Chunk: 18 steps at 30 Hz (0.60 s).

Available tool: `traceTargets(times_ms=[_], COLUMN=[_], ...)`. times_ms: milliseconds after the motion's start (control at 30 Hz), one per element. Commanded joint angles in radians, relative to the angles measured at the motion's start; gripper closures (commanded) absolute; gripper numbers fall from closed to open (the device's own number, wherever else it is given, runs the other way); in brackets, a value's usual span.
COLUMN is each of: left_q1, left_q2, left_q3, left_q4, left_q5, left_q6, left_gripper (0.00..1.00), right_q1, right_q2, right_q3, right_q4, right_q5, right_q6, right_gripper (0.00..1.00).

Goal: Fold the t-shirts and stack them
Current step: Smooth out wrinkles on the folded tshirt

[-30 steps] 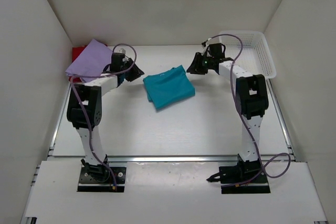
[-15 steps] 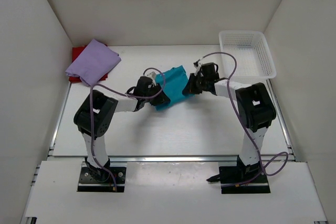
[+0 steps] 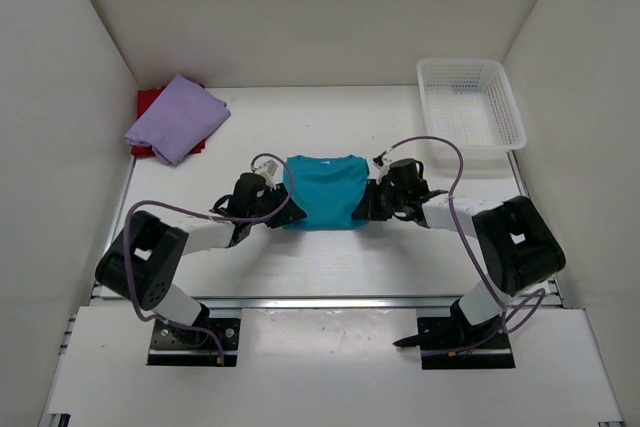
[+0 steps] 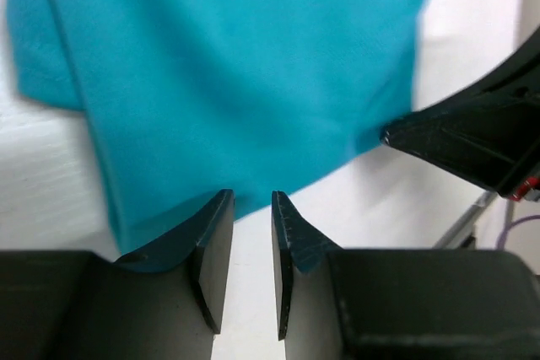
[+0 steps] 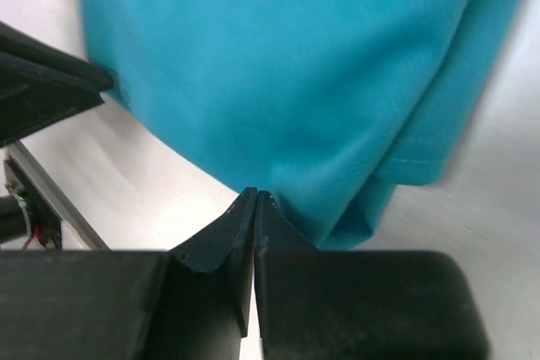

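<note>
The teal t-shirt lies folded in the middle of the table, between my two grippers. My left gripper sits at its left edge. In the left wrist view that gripper is open by a narrow gap with a little teal cloth and white table showing in it, its tips at the teal cloth's hem. My right gripper is at the shirt's right edge. Seen from the right wrist, it is shut, tips touching the teal cloth's edge with no cloth between them. The lavender t-shirt lies on the red t-shirt at the back left.
A white mesh basket stands at the back right corner. White walls close the table in on the left, back and right. A metal rail runs along the near edge of the table.
Both arms swung from the back of the table down to flank the teal shirt, which slid nearer and squared up. The right gripper closed; the left narrowed a little.
</note>
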State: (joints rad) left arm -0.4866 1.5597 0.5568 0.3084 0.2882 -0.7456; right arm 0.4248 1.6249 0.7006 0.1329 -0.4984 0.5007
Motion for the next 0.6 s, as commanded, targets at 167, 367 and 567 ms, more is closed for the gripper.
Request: traceTargets(times_ms=[167, 367, 567], left_q1=[0.019, 0.085, 0.166], left_q2=[-0.051, 0.152, 0.313], left_q3=[0.143, 0.267, 0.339], left_q4=[0.010, 0.126, 0.135], left_q5=[-0.029, -0.021, -0.023], left_q6=[-0.011, -0.080, -0.103], left_gripper=[0.65, 0.66, 0.67], right_q1=[-0.030, -0.086, -0.161], right_q2=[0.048, 0.258, 0.392], right_q3=[0.227, 0.420, 0.465], right_q4=[0.046, 0.028, 0.047], right_q5=[0.015, -0.024, -0.045], right_q6=[-0.028, -0.025, 0.007], right_gripper=[1.00, 1.00, 1.00])
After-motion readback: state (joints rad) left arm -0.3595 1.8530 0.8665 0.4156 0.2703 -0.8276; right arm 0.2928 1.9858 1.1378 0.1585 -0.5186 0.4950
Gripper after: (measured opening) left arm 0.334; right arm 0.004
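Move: The teal folded t-shirt lies spread between the hands: its middle is about 7 cm ahead of the left hand and 7 cm to its right, some 2 cm lower; from the right hand it is about 7 cm ahead and 7 cm left. The purple shirt, on the red one, is roughly 34 cm ahead of the left hand and 32 cm to its left. The white basket stands some 36 cm ahead and 29 cm right of the right hand. From the near hem of the teal shirt both hands go together towards its far, collar end, the left about 12 cm forward and the right about 14, arching some 6 cm up over the cloth and then sinking close above its side edges; contact there can't be made out. The left turns about 10 degrees counter-clockwise; its fingers stay part open, the right's shut. ##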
